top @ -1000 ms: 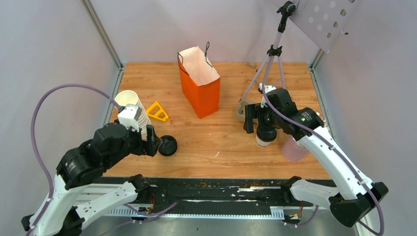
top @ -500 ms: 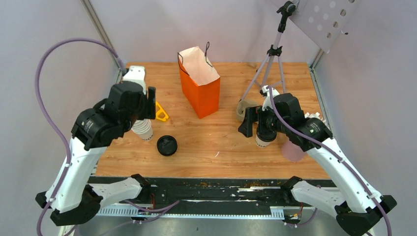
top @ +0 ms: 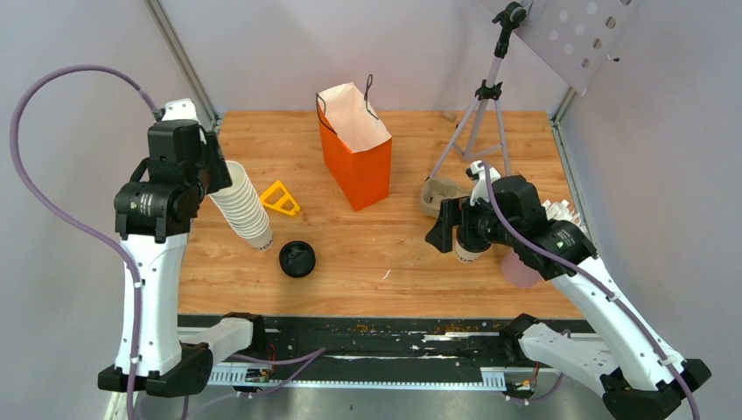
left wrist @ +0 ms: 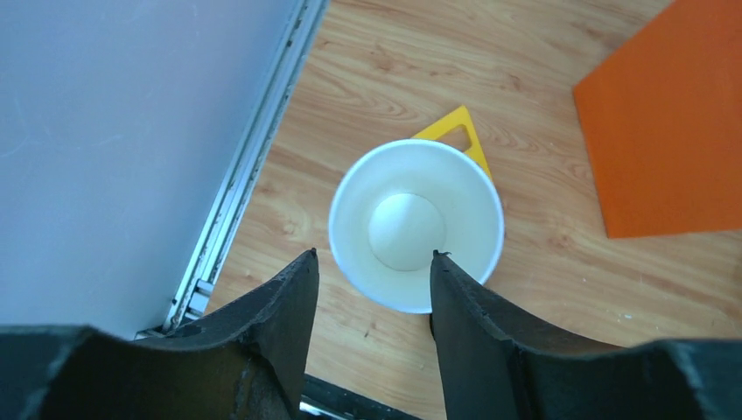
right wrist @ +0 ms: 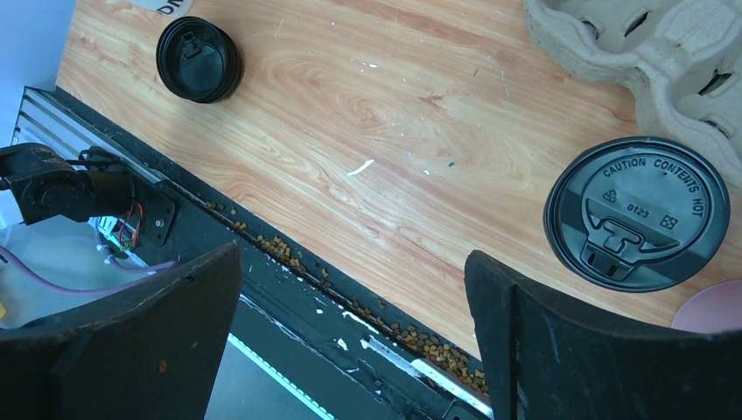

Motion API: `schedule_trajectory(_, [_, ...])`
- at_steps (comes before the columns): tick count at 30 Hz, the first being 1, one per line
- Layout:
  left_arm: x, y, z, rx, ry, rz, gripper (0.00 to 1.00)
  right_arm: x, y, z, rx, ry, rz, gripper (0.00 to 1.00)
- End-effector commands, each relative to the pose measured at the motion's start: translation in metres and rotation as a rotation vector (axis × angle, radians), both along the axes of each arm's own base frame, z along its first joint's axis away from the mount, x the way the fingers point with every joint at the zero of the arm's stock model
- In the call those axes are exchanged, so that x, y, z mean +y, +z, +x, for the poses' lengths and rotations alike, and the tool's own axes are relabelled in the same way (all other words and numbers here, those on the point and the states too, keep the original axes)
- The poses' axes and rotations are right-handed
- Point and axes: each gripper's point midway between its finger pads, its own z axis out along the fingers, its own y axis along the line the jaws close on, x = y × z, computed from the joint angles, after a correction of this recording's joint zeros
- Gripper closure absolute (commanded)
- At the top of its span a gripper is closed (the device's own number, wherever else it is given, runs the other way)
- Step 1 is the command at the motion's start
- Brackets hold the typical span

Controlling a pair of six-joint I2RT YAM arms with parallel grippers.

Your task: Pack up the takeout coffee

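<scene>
One takeout coffee [right wrist: 637, 213], a white cup [top: 471, 251] with a black lid, stands right of centre. My right gripper [top: 453, 234] hangs open just left of it. In the right wrist view the cup lies outside the right finger [right wrist: 542, 337], and only bare table edge shows between the jaws of the right gripper [right wrist: 352, 255]. The orange paper bag [top: 354, 157] stands open at the back centre. My left gripper [left wrist: 372, 262] is open above the top of the tall lidless cup stack [left wrist: 416, 223], its right fingertip over the near rim. The top view shows that left gripper [top: 213, 169] raised by the left wall.
The leaning cup stack [top: 245, 210] has a yellow triangle [top: 280, 199] beside it. A pile of loose black lids [top: 297, 259] lies near the front. A cardboard cup carrier [top: 437, 194], a tripod [top: 481, 114] and a pink object [top: 523, 267] crowd the right side.
My left arm has lifted away from the black lids and swung back over the top of the cup stack, its jaws narrowing. The right gripper shifted slightly beside the lidded cup.
</scene>
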Motion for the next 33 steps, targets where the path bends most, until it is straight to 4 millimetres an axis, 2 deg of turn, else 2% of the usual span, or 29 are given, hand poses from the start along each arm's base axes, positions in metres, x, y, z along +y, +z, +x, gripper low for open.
schedule_trajectory(1, [0.014,0.002,0.003,-0.038,0.033,-0.025,0.44,0.008,0.002,0.003,-0.022,0.029,0.021,0.02])
schedule_trajectory(8, [0.037,-0.019,0.016,-0.015,0.111,-0.044,0.56,0.007,-0.002,0.002,-0.019,0.046,0.004,0.02])
schedule_trajectory(12, [0.040,-0.029,0.019,-0.001,0.118,-0.034,0.58,-0.001,-0.007,0.004,-0.030,0.027,-0.044,0.01])
schedule_trajectory(18, [0.038,-0.042,0.028,0.025,0.088,-0.034,0.66,-0.001,-0.006,0.004,-0.032,0.032,-0.042,0.01])
schedule_trajectory(29, [0.034,-0.020,0.027,-0.017,0.065,-0.045,0.99,-0.004,-0.012,0.004,-0.030,0.023,-0.061,0.01])
schedule_trajectory(33, [0.035,-0.003,0.024,-0.062,0.085,-0.051,1.00,-0.004,-0.012,0.004,-0.027,0.024,-0.064,0.01])
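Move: The top cup of the paper cup stack has its middle about 4 cm ahead of the left hand, practically in line sideways and some 9 cm below; its open rim is only about 5 cm down. From this hand, the yellow triangle lies roughly 13 cm ahead and 6 cm right, the black lids 3 cm back and 10 cm right, and the orange bag 18 cm ahead and 24 cm right. From the right hand, the top cup is about 10 cm ahead and 46 cm left. The left hand pinches the left side of the top cup's rim, one finger inside and the other outside. To get there it sinks about 5 cm while sliding nearly 4 cm left and a little forward, turning slightly counter-clockwise. Its part-open fingers then shut fully on the thin wall, and it starts back up by about 1 cm, keeping the pinch. ##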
